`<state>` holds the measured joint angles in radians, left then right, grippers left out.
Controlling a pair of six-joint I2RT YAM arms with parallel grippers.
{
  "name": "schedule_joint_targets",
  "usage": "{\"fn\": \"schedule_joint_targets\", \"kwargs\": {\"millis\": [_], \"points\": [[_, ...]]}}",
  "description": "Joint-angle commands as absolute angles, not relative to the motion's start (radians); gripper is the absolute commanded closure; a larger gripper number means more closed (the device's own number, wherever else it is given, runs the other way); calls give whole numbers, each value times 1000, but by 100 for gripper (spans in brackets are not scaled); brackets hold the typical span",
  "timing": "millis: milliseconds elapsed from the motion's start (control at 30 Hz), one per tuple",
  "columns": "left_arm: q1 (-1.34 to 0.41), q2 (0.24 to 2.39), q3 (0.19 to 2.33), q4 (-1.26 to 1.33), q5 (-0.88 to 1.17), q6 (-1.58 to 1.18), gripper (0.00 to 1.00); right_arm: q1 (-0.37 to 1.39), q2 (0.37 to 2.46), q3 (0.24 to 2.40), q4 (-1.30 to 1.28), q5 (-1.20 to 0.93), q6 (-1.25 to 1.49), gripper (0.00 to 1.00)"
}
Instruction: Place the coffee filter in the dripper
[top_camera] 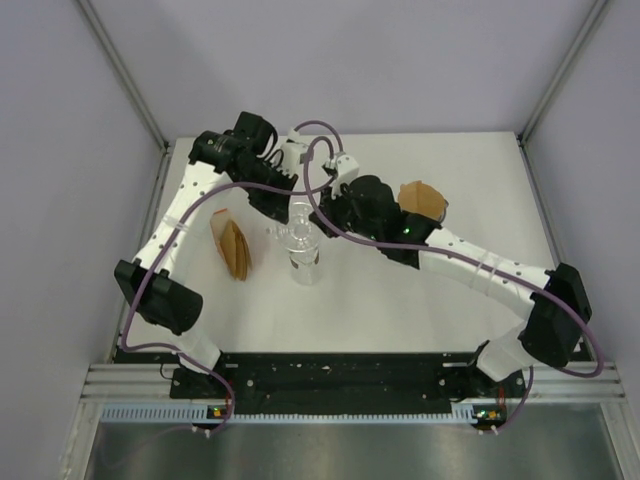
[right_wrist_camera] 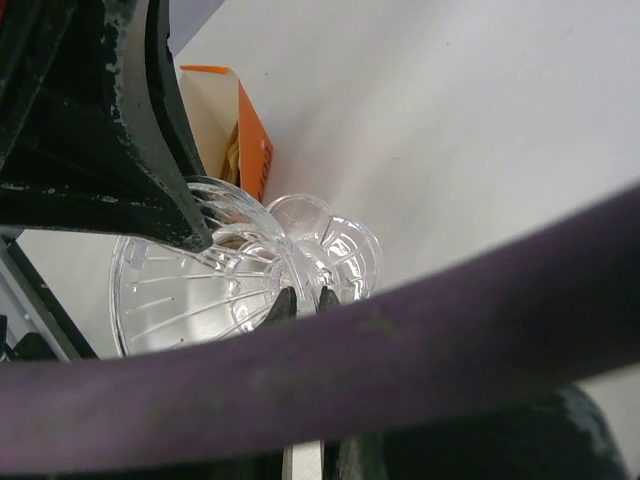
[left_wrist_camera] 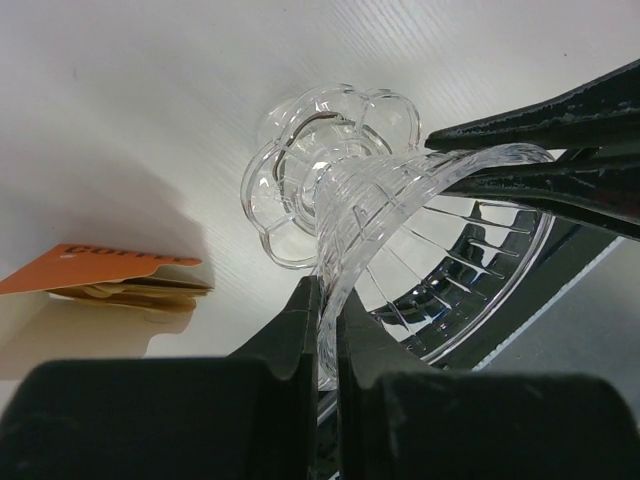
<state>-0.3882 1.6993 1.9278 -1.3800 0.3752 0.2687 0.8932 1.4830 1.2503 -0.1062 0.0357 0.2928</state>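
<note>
The clear ribbed dripper [top_camera: 302, 248] is near the table's middle, with both grippers on it. In the left wrist view my left gripper [left_wrist_camera: 328, 290] is shut on the dripper's [left_wrist_camera: 370, 200] cone wall, and the right fingers [left_wrist_camera: 540, 130] pinch the rim opposite. From the right wrist, my right gripper [right_wrist_camera: 303, 298] is shut on a thin clear wall of the dripper [right_wrist_camera: 200, 290] near its neck, partly hidden by a purple cable [right_wrist_camera: 400, 340]. A brown coffee filter [top_camera: 422, 200] lies on the table behind the right arm. In the top view the left gripper [top_camera: 288, 212] and right gripper [top_camera: 322, 226] flank the dripper.
A pack of brown filters [top_camera: 235, 250] with an orange flap [left_wrist_camera: 100, 268] lies left of the dripper, also in the right wrist view as the pack [right_wrist_camera: 252, 150]. Purple cables [top_camera: 330, 190] loop over both wrists. Metal frame posts [top_camera: 120, 70] stand at the table's far corners.
</note>
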Motion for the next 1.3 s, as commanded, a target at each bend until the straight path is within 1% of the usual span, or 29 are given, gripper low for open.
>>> {"fn": "schedule_joint_targets", "kwargs": {"millis": [0,33,67,133,167,200,267,400,567,700,933,1267], "points": [[-379,1648,1954,-1588,433,301,91,897,1503,1328,-144,14,313,100],[-374,1643,1960,-1588,433,301,79,894,1512,1344,-161,5,324,100],[-368,1634,1968,-1586,427,304,61,887,1526,1354,-178,-50,340,100],[-347,1623,1997,-1586,405,310,35,861,1539,1379,-202,-118,377,100],[-333,1618,2008,-1585,399,308,24,856,1540,1390,-213,-135,388,100],[-312,1609,2022,-1580,402,310,17,853,1543,1405,-231,-141,391,100],[-260,1594,2029,-1571,432,321,15,850,1555,1437,-276,-155,397,100],[-152,1566,2025,-1560,518,330,13,831,1606,1514,-368,-208,396,100],[-58,1539,1961,-1525,522,341,13,821,1652,1571,-445,-229,376,100],[-26,1520,1905,-1491,497,339,13,815,1700,1626,-523,-200,341,100],[-6,1480,1810,-1417,433,324,14,799,1726,1631,-534,-184,330,100],[-8,1485,1789,-1410,430,328,14,790,1746,1675,-532,-195,322,100]]}}
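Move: Both hands still grip the clear dripper's rim. The glass server stands some 20 cm below the right hand, roughly 2 cm left and 1 cm back. From that hand the filter box is about 17 cm left and 3 cm ahead, the filled dripper set 18 cm right and 4 cm ahead. From the left hand the filter box lies some 10 cm left, 3 cm ahead and 21 cm down, the server about 4 cm right, 1 cm back and 20 cm down. Left hand opens off the dripper, swings 11 cm left towards the filters; right lowers it some 4 cm. ##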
